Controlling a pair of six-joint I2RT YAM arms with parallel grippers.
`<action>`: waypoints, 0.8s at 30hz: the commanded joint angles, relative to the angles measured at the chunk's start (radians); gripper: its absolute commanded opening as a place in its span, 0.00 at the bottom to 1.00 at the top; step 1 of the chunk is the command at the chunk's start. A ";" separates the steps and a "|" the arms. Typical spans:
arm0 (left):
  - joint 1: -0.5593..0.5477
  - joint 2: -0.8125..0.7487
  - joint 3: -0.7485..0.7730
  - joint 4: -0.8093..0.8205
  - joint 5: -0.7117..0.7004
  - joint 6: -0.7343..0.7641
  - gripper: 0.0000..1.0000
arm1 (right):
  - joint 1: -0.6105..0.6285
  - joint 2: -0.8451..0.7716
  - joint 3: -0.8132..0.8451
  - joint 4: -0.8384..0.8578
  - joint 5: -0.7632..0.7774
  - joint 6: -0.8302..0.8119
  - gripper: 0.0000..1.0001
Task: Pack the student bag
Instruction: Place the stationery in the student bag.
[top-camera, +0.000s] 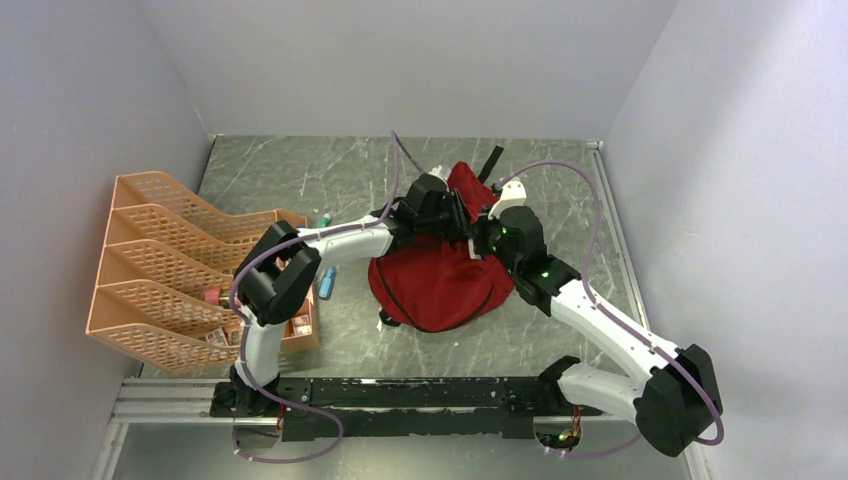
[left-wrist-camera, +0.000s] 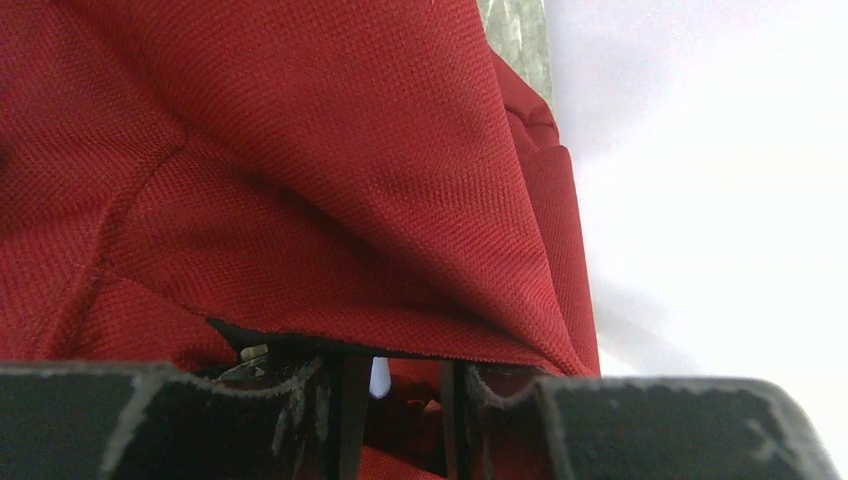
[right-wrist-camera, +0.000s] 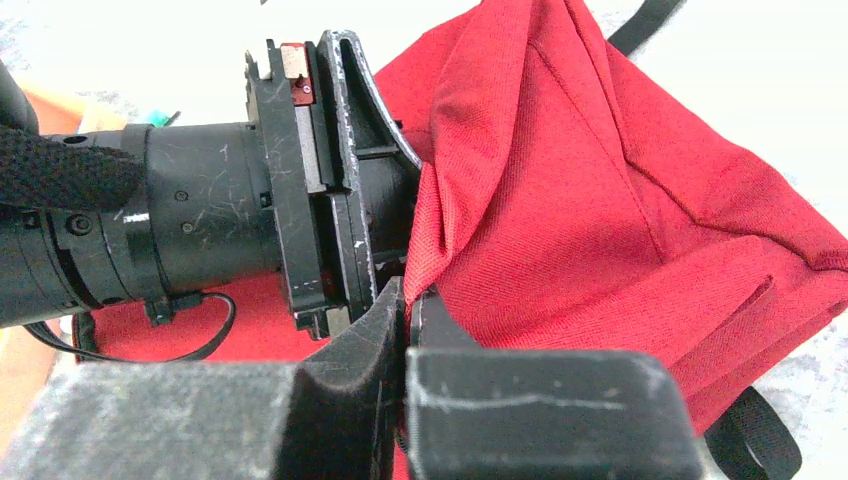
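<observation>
The student bag (top-camera: 430, 285), red fabric with black straps, lies in the middle of the table, its far part lifted. My right gripper (right-wrist-camera: 408, 300) is shut on a fold of the bag's red fabric (right-wrist-camera: 600, 200) and holds it up. My left gripper (left-wrist-camera: 398, 375) pokes in under the bag's black-edged rim (left-wrist-camera: 300, 150), its jaws a little apart with nothing clearly pinched between them. A small white spot shows in the gap. From above, both grippers meet over the bag's far side, the left (top-camera: 455, 210) beside the right (top-camera: 478, 240). The bag's inside is hidden.
An orange mesh organiser (top-camera: 165, 265) stands at the left with small items in its front slots. A blue pen-like thing (top-camera: 327, 282) and a small teal item (top-camera: 323, 218) lie between it and the bag. A black strap (top-camera: 492, 162) trails behind the bag.
</observation>
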 joint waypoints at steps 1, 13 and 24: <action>0.024 -0.064 -0.003 -0.014 -0.059 0.036 0.36 | 0.024 -0.041 -0.011 0.022 -0.036 0.008 0.00; 0.012 -0.416 -0.361 -0.122 -0.030 0.179 0.34 | 0.024 -0.048 -0.037 0.051 0.018 0.005 0.00; 0.074 -0.650 -0.433 -0.569 -0.396 0.324 0.40 | 0.024 -0.049 -0.049 0.053 0.019 0.000 0.00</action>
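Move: Some 34 cm to the left hand's left, about 5 cm back and 12 cm below, lies the light-blue tube; the green marker is about 37 cm left, 8 cm farther out and 12 cm down. The just-placed white marker sits about 3 cm to this hand's right, level with it fore and aft, and 3 cm lower. From the right hand the light-blue tube is roughly 37 cm left, 3 cm back and 17 cm below. Withdrawing empty from the bag's pocket, its fingers already parted and staying so, the left hand sweeps about 16 cm left and 8 cm back over the red front, towards the light-blue tube and the green marker, rising slightly and rolling its left side up some 20 degrees. The right hand keeps its pinch on the pocket's edge, almost still. ##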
